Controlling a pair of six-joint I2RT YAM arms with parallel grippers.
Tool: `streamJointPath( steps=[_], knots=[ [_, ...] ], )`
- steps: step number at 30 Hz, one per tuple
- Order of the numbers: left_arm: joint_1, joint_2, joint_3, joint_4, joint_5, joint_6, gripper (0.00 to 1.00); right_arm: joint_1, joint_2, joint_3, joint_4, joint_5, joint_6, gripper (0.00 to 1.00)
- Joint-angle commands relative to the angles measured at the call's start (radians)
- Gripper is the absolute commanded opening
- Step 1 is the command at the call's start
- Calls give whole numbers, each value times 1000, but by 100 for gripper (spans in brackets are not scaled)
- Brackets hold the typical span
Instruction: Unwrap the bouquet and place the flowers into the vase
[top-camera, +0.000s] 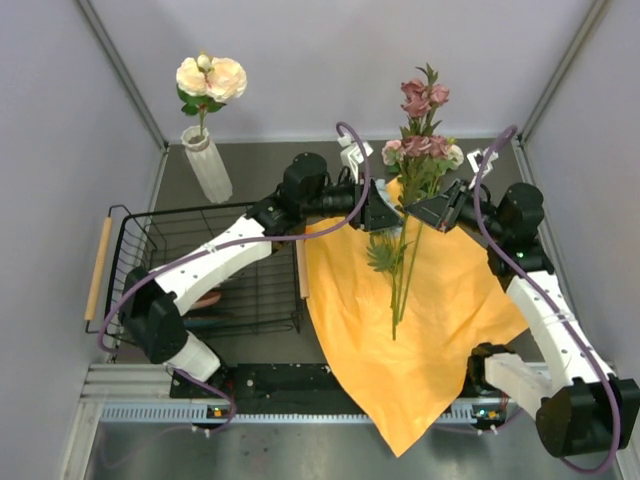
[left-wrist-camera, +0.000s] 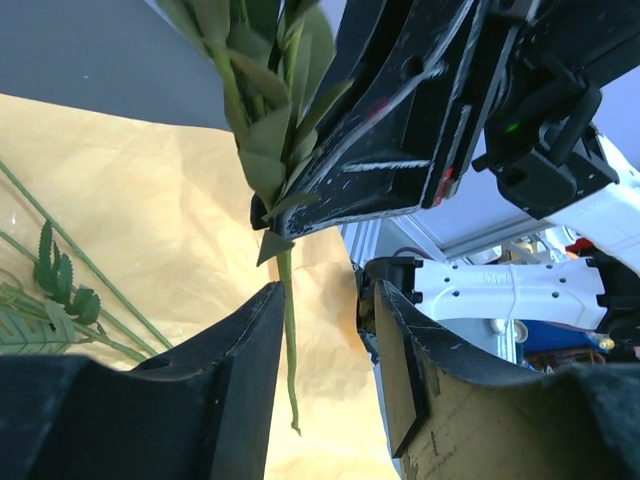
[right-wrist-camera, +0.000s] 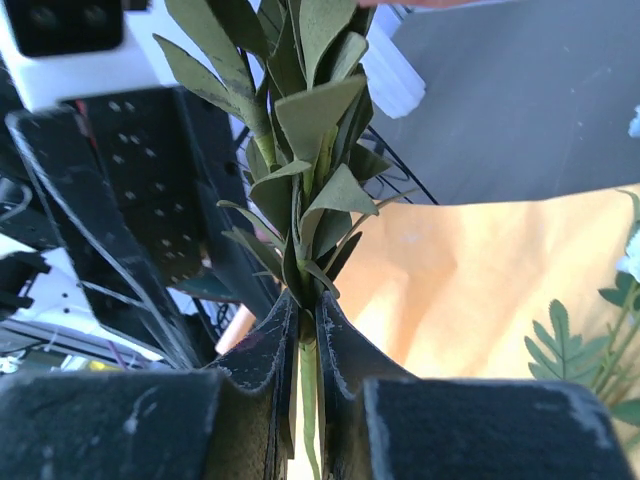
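Note:
The bouquet's orange paper wrap (top-camera: 400, 340) lies spread open on the table, with several flowers (top-camera: 428, 148) and their green stems (top-camera: 400, 290) lying on it. My right gripper (right-wrist-camera: 307, 305) is shut on one leafy stem (right-wrist-camera: 300, 150) and holds it upright, its mauve blooms (top-camera: 420, 95) on top. My left gripper (left-wrist-camera: 325, 300) faces it from the left with its jaws apart. The stem's lower end (left-wrist-camera: 290, 350) hangs between them, close to the left finger (left-wrist-camera: 240, 370). The white ribbed vase (top-camera: 207, 165) stands at the back left with a cream-pink rose (top-camera: 210, 78) in it.
A black wire dish rack (top-camera: 140, 250) with a wooden handle (top-camera: 97, 270) sits at the left, under my left arm. Grey walls close in the back and both sides. The orange paper hangs over the table's near edge (top-camera: 400, 440).

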Motion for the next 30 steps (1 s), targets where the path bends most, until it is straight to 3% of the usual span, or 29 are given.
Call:
streamJointPath(
  steps=[1,14,21,22,24,26,28,29,30],
  knots=[
    [-29,18,36,-3,-11,45,46,8,1,74,101,-44,78,0],
    [-43,44,93,-19,-28,69,43,51,-13,99,48,-63,30,0],
    [-41,34,87,-48,-45,77,13,64,-25,93,42,-70,17,0],
    [-41,29,85,-54,-57,92,0,67,-25,93,44,-72,17,0],
    [-40,2,73,-77,-107,115,0,68,-25,102,27,-66,9,1],
    [-41,-49,61,-89,-153,166,0,67,-27,138,-45,21,-9,14],
    [-40,-95,35,-105,-250,231,0,64,-31,177,-210,109,-45,37],
    [-40,-147,27,-109,-287,256,0,62,-36,216,-258,200,-57,53],
    [-40,-173,22,-123,-319,282,0,59,-39,232,-353,245,-57,79]
  ],
)
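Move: The right gripper still holds the pink flower's stem upright in mid-air, pinched just under its leaves. That grip point is about 3 cm to the right of the half-open left gripper and 1 cm ahead, roughly level, so the left gripper lies some 3 cm left of the right one and 1 cm back. On the yellow wrapping, about 28 cm below the left hand, lie fern leaves some 5 cm ahead and blue flowers some 14 cm ahead, neither off to a side. Ease the left gripper right and down, under 2 cm each way, so the stem comes between its fingers, while the right gripper lifts the stem 2–3 cm and brings it about 1.5 cm left and back. Shut the left fingers on the stem by the lowest leaves, and only then open the right fingers about halfway to let go. Finish by starting the left hand back leftward and slightly forward. ##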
